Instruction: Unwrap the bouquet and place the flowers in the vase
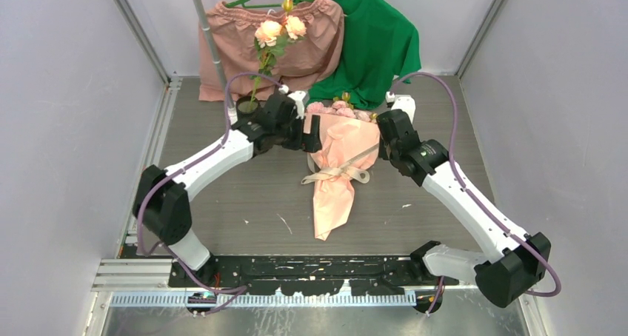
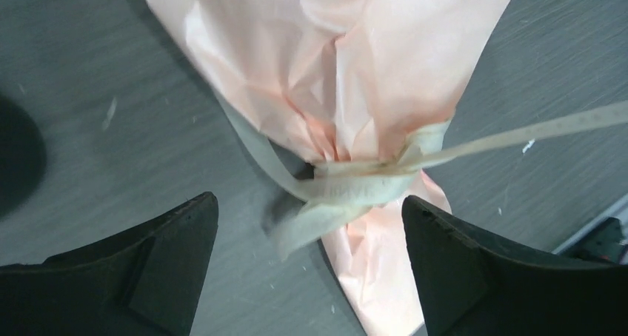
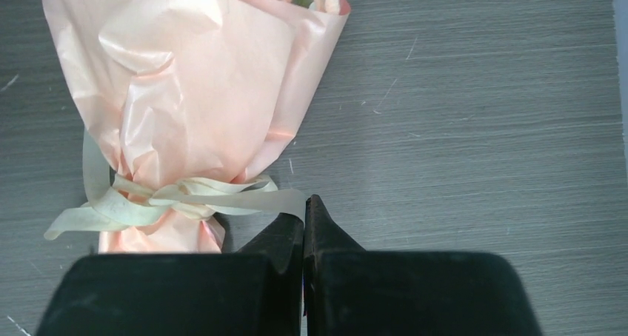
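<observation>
The bouquet (image 1: pixel 335 180) lies on the table in salmon-pink paper, tip toward me, tied with a cream ribbon (image 1: pixel 333 173). Pink flowers (image 1: pixel 342 111) show at its far open end. My right gripper (image 1: pixel 382 145) is at the bouquet's right side, shut on a ribbon tail (image 3: pixel 252 200) that runs taut from the knot to my right gripper (image 3: pixel 305 201). My left gripper (image 1: pixel 314 139) stands open at the bouquet's left; in its wrist view the knot (image 2: pixel 355 188) lies just beyond my left gripper (image 2: pixel 309 203). The black vase (image 1: pixel 247 106) stands behind the left arm.
Peach-cream roses (image 1: pixel 278 31) rise from the vase. Pink shorts (image 1: pixel 304 47) on a green hanger and a green T-shirt (image 1: pixel 376 44) hang at the back. A grey pole (image 1: pixel 210 44) stands at the back left. Grey walls close in both sides.
</observation>
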{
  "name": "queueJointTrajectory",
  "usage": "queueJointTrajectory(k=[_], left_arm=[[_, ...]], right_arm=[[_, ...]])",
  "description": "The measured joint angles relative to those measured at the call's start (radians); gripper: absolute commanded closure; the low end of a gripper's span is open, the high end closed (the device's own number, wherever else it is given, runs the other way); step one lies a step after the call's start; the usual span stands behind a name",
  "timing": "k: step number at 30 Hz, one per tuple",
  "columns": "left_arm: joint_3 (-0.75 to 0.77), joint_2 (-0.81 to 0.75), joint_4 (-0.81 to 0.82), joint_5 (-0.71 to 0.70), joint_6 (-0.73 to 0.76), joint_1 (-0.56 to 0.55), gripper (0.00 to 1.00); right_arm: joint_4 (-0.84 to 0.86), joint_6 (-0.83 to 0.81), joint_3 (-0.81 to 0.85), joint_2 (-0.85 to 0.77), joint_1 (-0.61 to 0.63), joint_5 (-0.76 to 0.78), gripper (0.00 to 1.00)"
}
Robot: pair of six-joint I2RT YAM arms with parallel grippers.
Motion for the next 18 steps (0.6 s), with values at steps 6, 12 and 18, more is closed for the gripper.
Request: queueJointTrajectory(k=[6,12,18], left_arm=[[-0.276,-0.082,0.179,0.002,-0.250,0.002,0.08],[-0.393,-0.071,0.299,-0.075,-0.486,-0.057,0.10],[-0.391,-0.036,0.465,-0.134,-0.679,-0.104,0.09]], right_arm=[[0.008,0.030,-0.011,-0.071,-0.018,0.016,0.99],[0.016,0.041,-0.019,-0.122,-0.018,0.000,0.99],[0.013,0.076,-0.051,-0.203,-0.018,0.018,0.99]])
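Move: The ribbon knot at the bouquet's waist lies about 7 cm to the right of the open left hand, 4 cm back and some 14 cm below. The pink flower heads are roughly 12 cm ahead of that hand and 8 cm to its right, the vase about 16 cm to its left and 3 cm ahead. From the right hand, already holding a ribbon end, the knot is about 12 cm left, 1 cm ahead and 18 cm down. Down and back first, then rightward with a slight rise, the left hand closes in on the ribbon knot, ending about 5 cm lower; it turns some 25 degrees counter-clockwise while its left side dips, fingers staying wide open. The right hand keeps its pinch on the ribbon end and draws it up, back and to the right, about 5 cm away from the knot. ##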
